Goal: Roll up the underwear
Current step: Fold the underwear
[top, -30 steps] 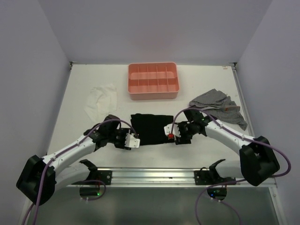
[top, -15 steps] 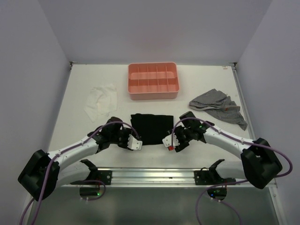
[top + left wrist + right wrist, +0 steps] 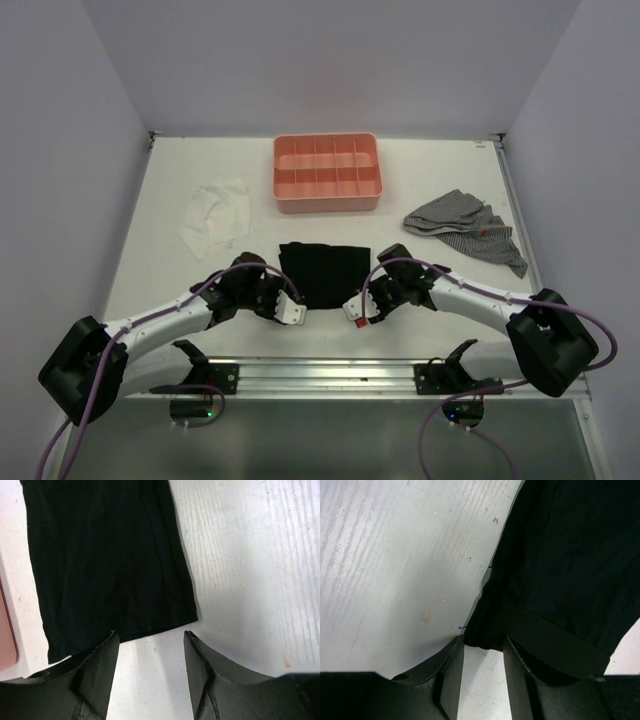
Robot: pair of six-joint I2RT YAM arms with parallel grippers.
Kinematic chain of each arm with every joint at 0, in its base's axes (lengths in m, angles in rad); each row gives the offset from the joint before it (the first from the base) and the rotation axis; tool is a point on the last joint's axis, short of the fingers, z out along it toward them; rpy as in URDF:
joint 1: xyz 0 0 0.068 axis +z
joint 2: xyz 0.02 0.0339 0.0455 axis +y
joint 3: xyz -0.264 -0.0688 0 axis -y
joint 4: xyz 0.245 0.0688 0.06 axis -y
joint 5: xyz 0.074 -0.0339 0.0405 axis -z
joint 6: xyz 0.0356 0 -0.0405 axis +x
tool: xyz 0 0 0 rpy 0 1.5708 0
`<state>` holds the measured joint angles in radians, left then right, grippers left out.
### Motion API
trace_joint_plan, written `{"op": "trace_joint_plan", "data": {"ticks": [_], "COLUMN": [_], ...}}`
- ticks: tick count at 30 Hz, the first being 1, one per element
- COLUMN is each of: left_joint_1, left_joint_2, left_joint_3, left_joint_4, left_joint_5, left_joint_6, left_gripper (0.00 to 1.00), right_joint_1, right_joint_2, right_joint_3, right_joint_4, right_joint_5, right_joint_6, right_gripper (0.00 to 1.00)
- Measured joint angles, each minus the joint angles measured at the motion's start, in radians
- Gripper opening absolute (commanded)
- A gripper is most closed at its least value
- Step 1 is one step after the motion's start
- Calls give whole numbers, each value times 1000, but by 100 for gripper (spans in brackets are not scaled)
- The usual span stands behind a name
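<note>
The black underwear (image 3: pixel 322 275) lies flat on the white table in front of the pink tray. My left gripper (image 3: pixel 291 312) is open at its near left corner. In the left wrist view the underwear (image 3: pixel 105 555) ends just beyond my left gripper (image 3: pixel 150 637), whose left fingertip (image 3: pixel 107 645) overlaps the hem. My right gripper (image 3: pixel 352 310) is open at the near right corner. In the right wrist view a folded corner of the underwear (image 3: pixel 560 555) sits at the tips of my right gripper (image 3: pixel 483 642), between the jaws and not pinched.
The pink compartment tray (image 3: pixel 327 204) stands at the back middle; its edge shows in the left wrist view (image 3: pixel 5 630). A thin white cloth (image 3: pixel 215 215) lies at the left and a grey checked cloth (image 3: pixel 465 228) at the right. A metal rail (image 3: pixel 325 372) runs along the near edge.
Both grippers have slid toward the near edge of the underwear, the right one further and a little to the left. The underwear has not visibly moved.
</note>
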<state>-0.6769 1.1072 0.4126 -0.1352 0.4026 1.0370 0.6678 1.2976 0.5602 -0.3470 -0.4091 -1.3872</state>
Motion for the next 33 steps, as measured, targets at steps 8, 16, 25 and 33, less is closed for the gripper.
{"op": "trace_joint_plan", "data": {"ticks": [8,16,25,33], "left_joint_1": [-68,-112,-117,-117], "left_joint_2": [-6,27,61,65], "left_joint_3": [-35,-47,-84,-39], "left_joint_4": [-1,31,143,41], "left_joint_5": [5,-6,-82,-90], "left_joint_6": [37,48,59,17], "left_gripper": [59,51,23,0], "right_joint_1": [13,13,13,13], "right_joint_2": [25,25,25,25], "right_joint_3": [-10,-15,-16,52], "right_joint_4": [60,74,77,-40], "right_joint_5": [9,11,5,-36], "right_joint_6": [21,32,48,108], "right_gripper": [9,0,0,0]}}
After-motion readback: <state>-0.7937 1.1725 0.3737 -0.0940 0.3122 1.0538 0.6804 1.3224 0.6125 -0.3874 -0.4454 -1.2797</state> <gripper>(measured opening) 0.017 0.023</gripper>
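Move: The left gripper's target, the underwear's near left corner, lies about 2 cm back, 1 cm right and 3 cm below it. The underwear's near right corner is already between the right gripper's open fingers, about 1 cm left of that hand and 1 cm below. From the left hand, the pink box is some 30 cm ahead and 10 right, the white cloth 20 ahead and 17 left. The striped cloth is roughly 18 cm ahead and 24 right of the right hand. Shut the right gripper on the near right corner almost in place, hold, then start drawing it back and up by about 1 cm. Meanwhile bring the left gripper back some 3 cm while sinking, then ease it forward a little, still lowering to about 3 cm down in all, and close its fingers fully to pinch the near left corner. ##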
